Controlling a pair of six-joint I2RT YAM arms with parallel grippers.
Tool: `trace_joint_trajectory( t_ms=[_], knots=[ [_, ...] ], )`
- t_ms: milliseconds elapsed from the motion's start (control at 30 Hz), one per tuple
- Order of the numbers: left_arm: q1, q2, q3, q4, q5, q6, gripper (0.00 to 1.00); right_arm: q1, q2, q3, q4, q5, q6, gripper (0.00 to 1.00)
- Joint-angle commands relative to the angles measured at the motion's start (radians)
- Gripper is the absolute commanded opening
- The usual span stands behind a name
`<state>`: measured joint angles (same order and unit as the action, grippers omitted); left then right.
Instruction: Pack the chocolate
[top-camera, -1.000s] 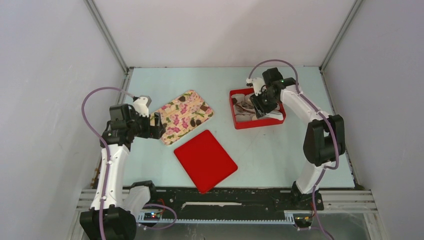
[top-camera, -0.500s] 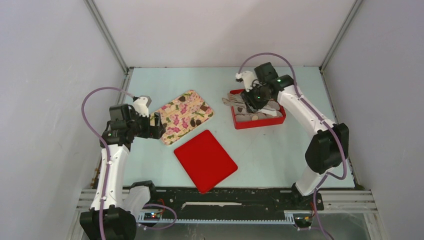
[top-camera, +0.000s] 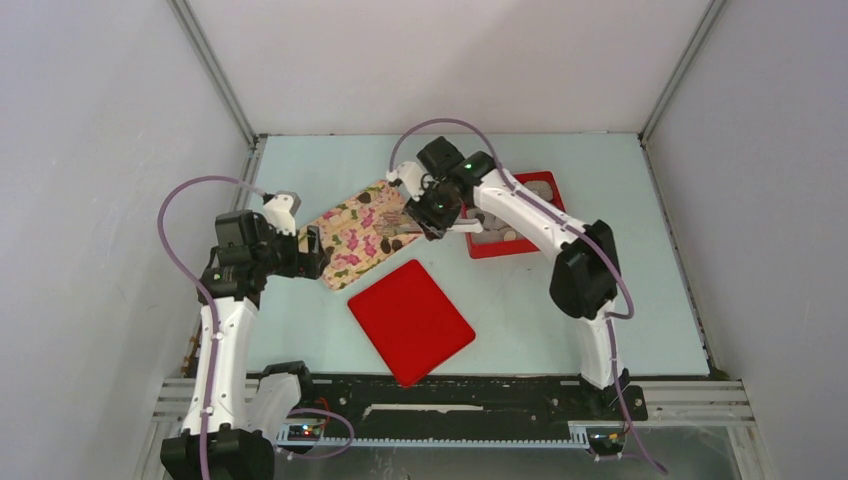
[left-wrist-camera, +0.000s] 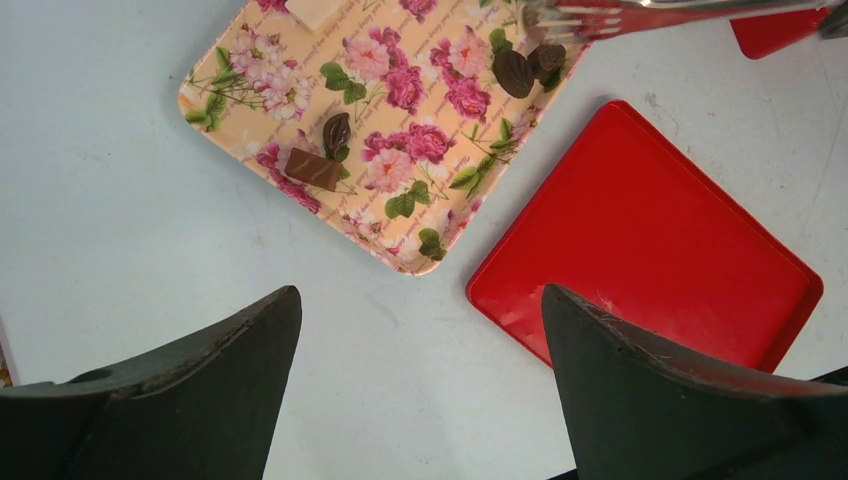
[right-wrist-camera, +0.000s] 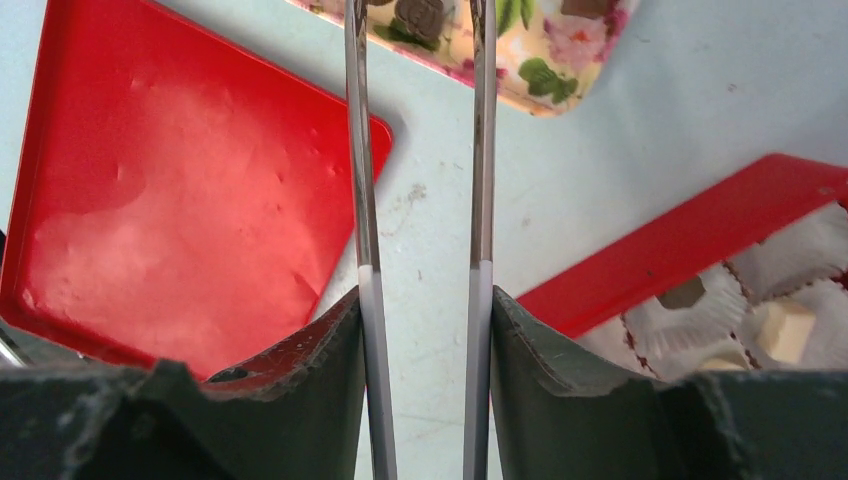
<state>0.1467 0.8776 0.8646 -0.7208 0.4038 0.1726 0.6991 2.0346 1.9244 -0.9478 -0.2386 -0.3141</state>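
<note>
Several dark chocolate pieces (left-wrist-camera: 514, 72) and one pale piece (left-wrist-camera: 312, 12) lie on the flowered tray (left-wrist-camera: 300, 90). My right gripper (right-wrist-camera: 422, 300) is shut on metal tongs (right-wrist-camera: 362, 150), whose two arms run forward between its fingers. The tong tips reach over the tray's right end, straddling a dark chocolate (right-wrist-camera: 422, 12). In the top view the right gripper (top-camera: 432, 208) hangs between the tray (top-camera: 350, 240) and the red box (top-camera: 510, 250). The box holds white paper cups (right-wrist-camera: 690, 310), one with a pale chocolate (right-wrist-camera: 785, 330). My left gripper (left-wrist-camera: 420, 292) stands open and empty near the tray's left end.
A flat red lid (top-camera: 410, 320) lies on the table in front of the tray, close to its near corner. The enclosure's walls stand on the left, right and far sides.
The right arm has swung left from over the red box to the flowered tray, carrying the tongs. The left arm has stayed where it was.
</note>
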Motion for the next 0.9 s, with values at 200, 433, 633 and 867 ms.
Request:
trace_joint_trajectory(
  t_ms=[200, 433, 633, 867],
  knots=[
    [0.007, -0.023, 0.030, -0.007, 0.010, -0.010, 0.94, 0.066, 0.137, 0.173, -0.077, 0.065, 0.056, 0.46],
    [0.007, -0.023, 0.022, 0.001, 0.009, -0.008, 0.94, 0.093, 0.139, 0.135, -0.098, 0.069, 0.052, 0.45],
    [0.007, -0.024, 0.017, 0.005, 0.010, -0.006, 0.94, 0.100, 0.130, 0.108, -0.098, 0.080, 0.044, 0.39],
    [0.006, -0.031, 0.012, 0.007, 0.009, -0.003, 0.94, 0.113, 0.161, 0.138, -0.122, 0.130, 0.039, 0.42]
  ],
)
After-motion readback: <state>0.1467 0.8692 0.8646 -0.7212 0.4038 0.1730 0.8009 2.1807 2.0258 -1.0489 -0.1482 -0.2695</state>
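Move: The dark oval chocolate near the flower tray's right corner lies some 12 cm to the right hand's left and 2 cm ahead, about 12 cm below. A second dark chocolate sits 2 cm nearer on the left side and 2 cm farther out than it. The empty red tray's middle is about 7 cm left and 16 cm back; the box's middle is 18 cm right and 11 cm ahead. From the left hand the oval chocolate is roughly 12 cm ahead and 13 cm right. Lower the right gripper about 4 cm, still holding its two forks, and ease it back and left some 2–3 cm each, so the tines come down towards the dark oval chocolate. Tip the forks' left-pointing ends down roughly 10 degrees, and late on draw the fingers together a touch with the tines on either side of the chocolate. ##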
